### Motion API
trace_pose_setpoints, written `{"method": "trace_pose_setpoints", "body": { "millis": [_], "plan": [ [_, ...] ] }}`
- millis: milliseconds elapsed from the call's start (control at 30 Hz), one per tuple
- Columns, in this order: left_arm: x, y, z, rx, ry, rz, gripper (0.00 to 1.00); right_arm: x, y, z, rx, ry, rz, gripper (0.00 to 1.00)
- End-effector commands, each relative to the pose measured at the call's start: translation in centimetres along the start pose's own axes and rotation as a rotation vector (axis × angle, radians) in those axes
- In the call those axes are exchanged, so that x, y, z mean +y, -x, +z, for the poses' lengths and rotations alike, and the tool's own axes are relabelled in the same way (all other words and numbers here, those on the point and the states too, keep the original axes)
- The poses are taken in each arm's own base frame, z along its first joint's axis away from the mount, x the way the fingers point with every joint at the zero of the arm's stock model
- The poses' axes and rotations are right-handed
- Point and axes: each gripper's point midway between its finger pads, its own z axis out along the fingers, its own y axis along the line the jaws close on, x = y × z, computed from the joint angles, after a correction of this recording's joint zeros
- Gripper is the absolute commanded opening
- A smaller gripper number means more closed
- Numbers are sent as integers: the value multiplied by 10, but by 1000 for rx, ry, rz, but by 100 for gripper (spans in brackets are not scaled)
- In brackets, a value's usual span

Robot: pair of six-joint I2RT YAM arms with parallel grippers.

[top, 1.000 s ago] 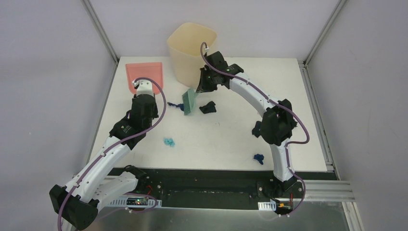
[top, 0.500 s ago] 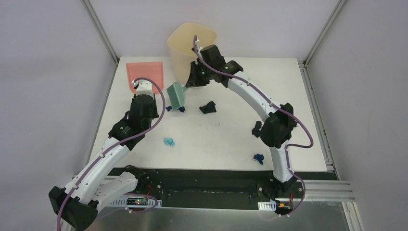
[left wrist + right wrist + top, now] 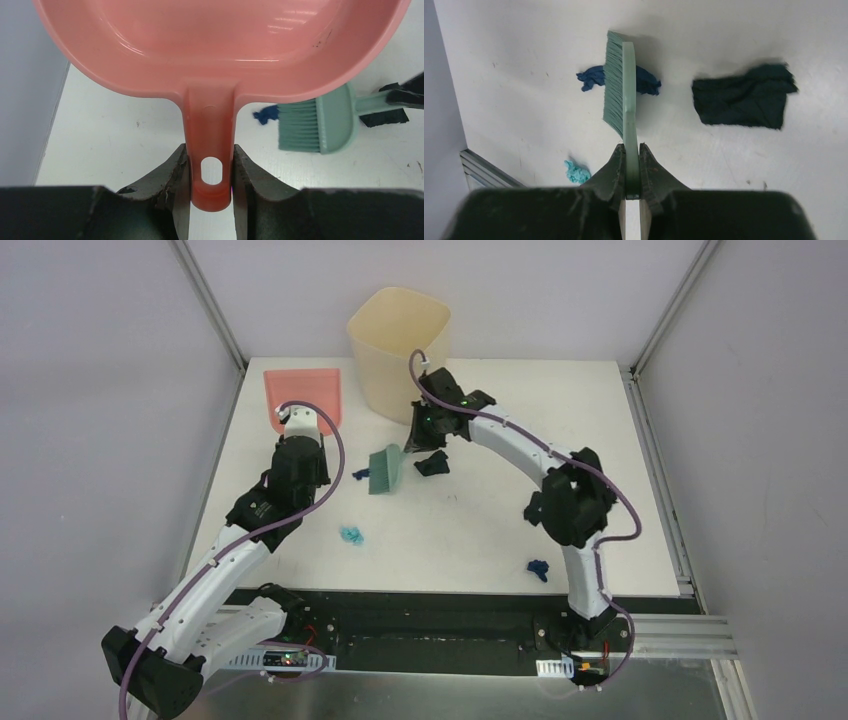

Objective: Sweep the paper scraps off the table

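My left gripper [image 3: 210,167] is shut on the handle of the pink dustpan [image 3: 220,45], which I hold above the table's [image 3: 600,420] far left. My right gripper [image 3: 631,162] is shut on the handle of the green brush [image 3: 620,90]; its bristles face left, toward the dustpan. A dark blue paper scrap [image 3: 591,79] lies against the bristles, partly behind the brush. A black scrap [image 3: 741,100] lies right of the brush. In the top view a teal scrap [image 3: 351,535] sits mid-table and another dark blue one [image 3: 538,567] lies near the front edge.
A cream bin [image 3: 400,350] stands at the back of the table, just behind my right gripper. A dark scrap [image 3: 533,508] shows partly beside my right arm's elbow. Metal frame posts rise at the table's far corners.
The right gripper swung the brush left toward the dustpan, then brought it back down nearer the table's middle. The dark blue scrap shifted a little toward the front. The left arm and dustpan stayed put.
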Motion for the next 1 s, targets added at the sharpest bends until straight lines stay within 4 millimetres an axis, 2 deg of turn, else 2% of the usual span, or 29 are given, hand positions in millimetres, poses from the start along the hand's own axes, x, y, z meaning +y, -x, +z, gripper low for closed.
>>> {"method": "trace_pose_setpoints", "body": {
  "millis": [0, 67, 200, 233, 300, 367, 400, 467, 633, 833, 967],
  "plan": [
    [-6, 12, 1, -41, -30, -21, 0, -37, 11, -62, -95, -49, 88, 0],
    [-6, 12, 0, -42, -31, -22, 0, -67, 5, -72, -111, -82, 124, 0],
    [-6, 12, 0, -43, -34, -21, 0, -114, -7, -95, -141, -93, 183, 0],
    [-6, 12, 0, -41, -35, -20, 0, -124, -7, -100, -143, -83, 200, 0],
    [-7, 12, 0, -42, -38, -22, 0, -124, -5, -112, -128, 25, 197, 0],
    [-8, 13, 0, -44, -45, -23, 0, -103, -3, -125, -115, 205, 149, 0],
    [-9, 13, 0, -43, -47, -22, 0, -78, -7, -134, -87, 355, 93, 0],
    [-9, 12, 1, -41, -49, -21, 0, -45, -17, -146, -57, 495, 5, 0],
    [-11, 10, 3, -31, -55, -15, 0, 12, -49, -153, 44, 589, -237, 0],
    [-10, 10, 2, -35, -50, -12, 0, 63, -96, -127, 212, 683, -302, 0],
    [-10, 10, 2, -34, -53, -10, 0, 88, -113, -106, 290, 687, -305, 0]
  ]
}}
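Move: The brush in my right hand straddles the dark blue scrap, which lies about 8 cm to the left of that hand, 1 cm back and 12 cm below. On the table too, the black scrap is some 6 cm to its right and 1 cm ahead, and the light blue scrap about 17 cm back and 12 cm left. From my left hand the dark blue scrap is some 5 cm ahead, 16 cm right and 22 cm below. I drag the brush low and fast to the right about 17 cm with my right hand, taking the dark blue scrap along and pushing the black one. Then I lift the bristles off and swing back left and towards my base, ending some 15 cm back and 7 cm higher, the hand turned about 35 degrees counter-clockwise, with the brush above the light blue scrap. My left hand keeps the dustpan aloft. ##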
